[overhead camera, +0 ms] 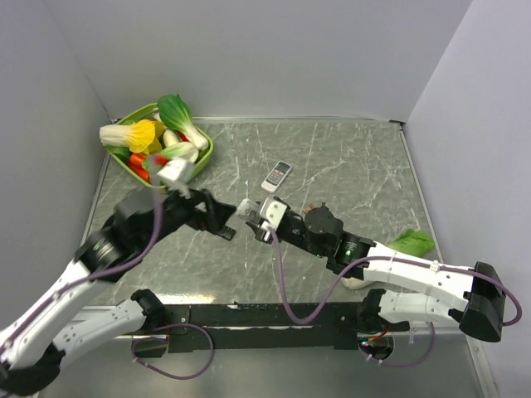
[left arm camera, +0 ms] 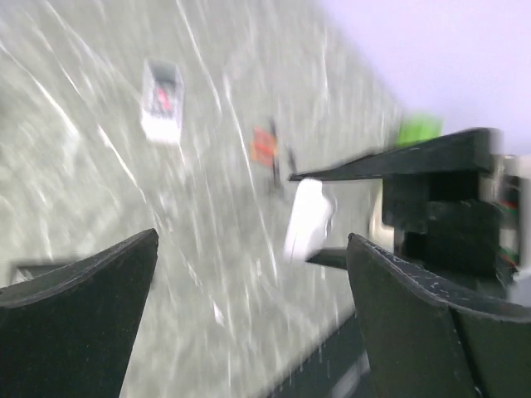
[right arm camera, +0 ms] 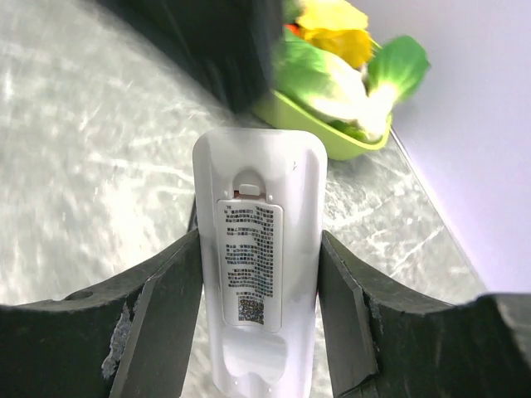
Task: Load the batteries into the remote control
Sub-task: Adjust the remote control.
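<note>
A white remote control (right arm camera: 257, 274) lies back side up between the fingers of my right gripper (right arm camera: 259, 332), which is shut on its two long edges. Its labelled battery cover (right arm camera: 250, 261) is in place. From above, the remote's tip (overhead camera: 247, 206) pokes out of the right gripper (overhead camera: 257, 215) at mid-table. My left gripper (overhead camera: 226, 224) faces it from the left, close by. In the blurred left wrist view the left gripper (left arm camera: 249, 274) is open and empty, with the remote (left arm camera: 309, 217) just beyond it. Small orange-red batteries (left arm camera: 264, 145) lie blurred on the table farther off.
A second small remote (overhead camera: 277, 175) lies on the marble table behind the grippers, also in the left wrist view (left arm camera: 162, 99). A green basket (overhead camera: 206, 149) of toy vegetables stands at the back left. A green leaf toy (overhead camera: 412, 242) lies at the right by the wall.
</note>
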{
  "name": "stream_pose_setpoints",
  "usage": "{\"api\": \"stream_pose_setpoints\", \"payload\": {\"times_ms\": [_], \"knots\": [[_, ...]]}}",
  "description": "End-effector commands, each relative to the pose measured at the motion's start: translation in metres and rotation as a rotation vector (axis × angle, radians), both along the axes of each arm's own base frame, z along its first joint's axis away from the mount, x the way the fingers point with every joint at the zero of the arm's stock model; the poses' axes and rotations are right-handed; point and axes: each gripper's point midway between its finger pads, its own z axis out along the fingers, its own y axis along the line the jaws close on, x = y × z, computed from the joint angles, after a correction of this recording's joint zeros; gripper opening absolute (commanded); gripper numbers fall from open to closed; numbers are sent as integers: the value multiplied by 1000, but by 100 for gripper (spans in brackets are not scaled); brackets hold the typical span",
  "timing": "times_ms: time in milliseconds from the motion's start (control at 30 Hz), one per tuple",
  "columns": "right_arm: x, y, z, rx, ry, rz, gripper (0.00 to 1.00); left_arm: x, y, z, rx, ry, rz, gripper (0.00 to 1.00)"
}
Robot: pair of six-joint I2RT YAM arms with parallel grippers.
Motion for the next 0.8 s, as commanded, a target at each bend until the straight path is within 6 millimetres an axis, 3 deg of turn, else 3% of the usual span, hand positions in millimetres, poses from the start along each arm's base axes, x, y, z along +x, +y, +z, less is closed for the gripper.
{"api": "stream_pose_setpoints", "payload": {"times_ms": [0, 67, 200, 500, 633, 767], "knots": [[21, -15, 36, 250, 139, -170, 0, 11, 34, 34, -232, -204, 199, 99], [27, -19, 37, 314, 220, -217, 0, 6, 35, 43, -315, -253, 186, 99], [33, -26, 48, 435, 366, -281, 0, 3, 25, 12, -330, -244, 138, 99], [31, -55, 72, 692, 485, -374, 0, -3, -30, -32, -419, -176, -68, 99], [31, -62, 72, 737, 483, -387, 0, -9, -51, -22, -504, -175, -112, 99], [31, -60, 67, 732, 489, -383, 0, -21, -84, -27, -504, -136, -184, 99]]}}
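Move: Some 13 cm to the left hand's right, about 2 cm ahead and 5 cm lower, the white remote is held in the right fingers, its middle roughly at that hand's own point. On the table 25 to 30 cm below, the phone lies around 27 cm ahead of the right hand and 5 cm to its right, the batteries about 14 cm ahead and 17 cm to its right. The black remote lies 12 cm ahead and 5 cm left of the left hand. Keeping its grip on the white remote, the right hand carries it about 6 cm right and as far up, easing forward some 3 cm early on, while it rolls and swings clockwise, around 50 degrees in all, fingers coming round more to forward. The empty left hand, still wide open, backs off slightly left and up, then sinks and sweeps right some 9 cm each way to below the remote's level. ##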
